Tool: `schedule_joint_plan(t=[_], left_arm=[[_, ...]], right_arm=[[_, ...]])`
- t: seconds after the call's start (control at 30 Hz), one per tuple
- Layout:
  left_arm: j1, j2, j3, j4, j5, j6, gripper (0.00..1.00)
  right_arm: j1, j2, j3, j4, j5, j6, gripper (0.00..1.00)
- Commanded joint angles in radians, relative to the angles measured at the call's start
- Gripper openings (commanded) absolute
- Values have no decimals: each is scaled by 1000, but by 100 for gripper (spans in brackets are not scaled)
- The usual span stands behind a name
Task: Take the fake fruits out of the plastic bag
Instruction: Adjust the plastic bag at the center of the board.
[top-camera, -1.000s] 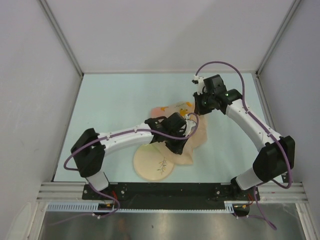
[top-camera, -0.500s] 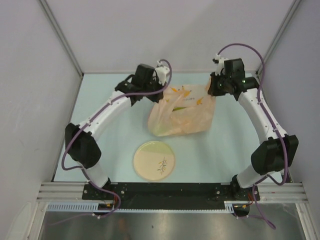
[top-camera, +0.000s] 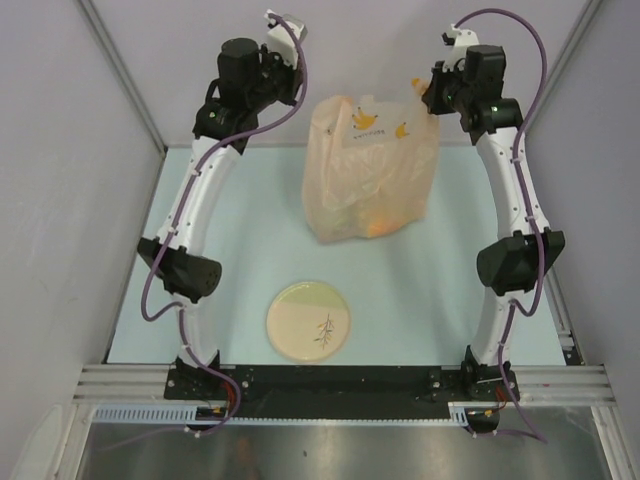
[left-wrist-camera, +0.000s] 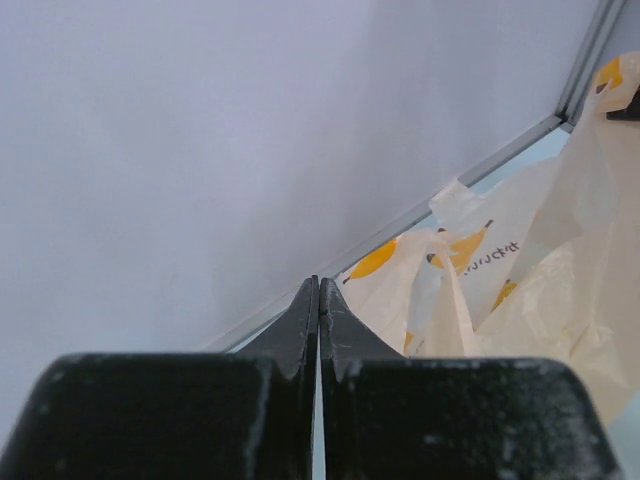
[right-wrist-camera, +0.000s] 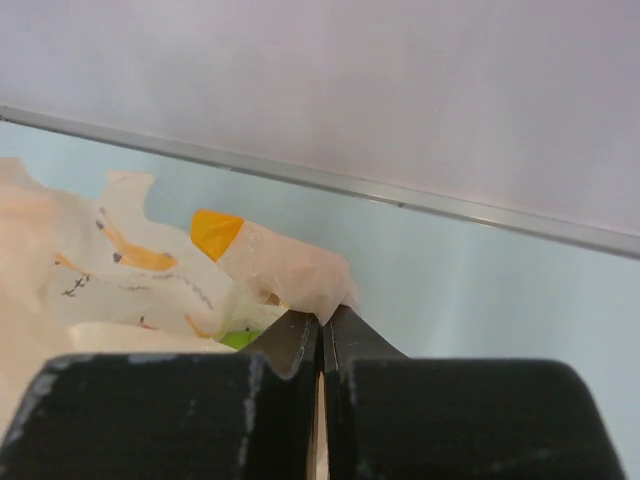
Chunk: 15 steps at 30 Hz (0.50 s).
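The plastic bag (top-camera: 370, 170) hangs upright over the back of the table, thin peach-pink film with banana prints. My right gripper (top-camera: 427, 95) is raised high and shut on the bag's top right corner (right-wrist-camera: 285, 270). Inside, an orange fake fruit (top-camera: 380, 226) shows through the film near the bottom, and a green one (right-wrist-camera: 236, 340) peeks out in the right wrist view. My left gripper (top-camera: 297, 90) is raised at the back left, shut, with nothing between its fingers (left-wrist-camera: 300, 320). The bag (left-wrist-camera: 560, 300) lies just right of them, and I cannot tell whether it touches them.
A round beige plate (top-camera: 308, 320) with a small sprig print lies on the pale blue table near the front, between the two arm bases. White walls close in the back and both sides.
Both arms have risen towards the back, and the bag went from lying on the table to hanging up. The left gripper went from the bag's middle to the back left and shut.
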Motion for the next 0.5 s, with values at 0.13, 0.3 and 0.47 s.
schedule_joint_plan(t=[0.13, 0.3, 0.47], left_arm=[[-36, -289, -349, 77, 151, -102, 50], [-165, -424, -714, 226, 255, -80, 100], [-293, -345, -689, 241, 121, -52, 100]], right_arm=[[-3, -323, -422, 39, -56, -72, 0], [5, -489, -702, 71, -49, -52, 0], [14, -561, -814, 78, -50, -40, 0]])
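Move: The left hand is shut and empty; the loose left rim of the plastic bag lies about 8 cm to its right, 4 cm ahead and 8 cm lower. The fruits in the bag's bottom are some 14 cm right of this hand, 11 cm back and 38 cm below. The right hand already pinches the bag's right corner; from it the plate lies roughly 38 cm back, 26 cm left and 36 cm below. Back and down go both hands together. The right keeps its pinch on the bag's corner, hauling it about 13 cm back and 8 cm down while tipping slightly downward. The left draws back about 15 cm, sinks about 9 and later swings 8 cm right, across the near side of the bag, turning some 20 degrees clockwise and opening its fingers wide. ##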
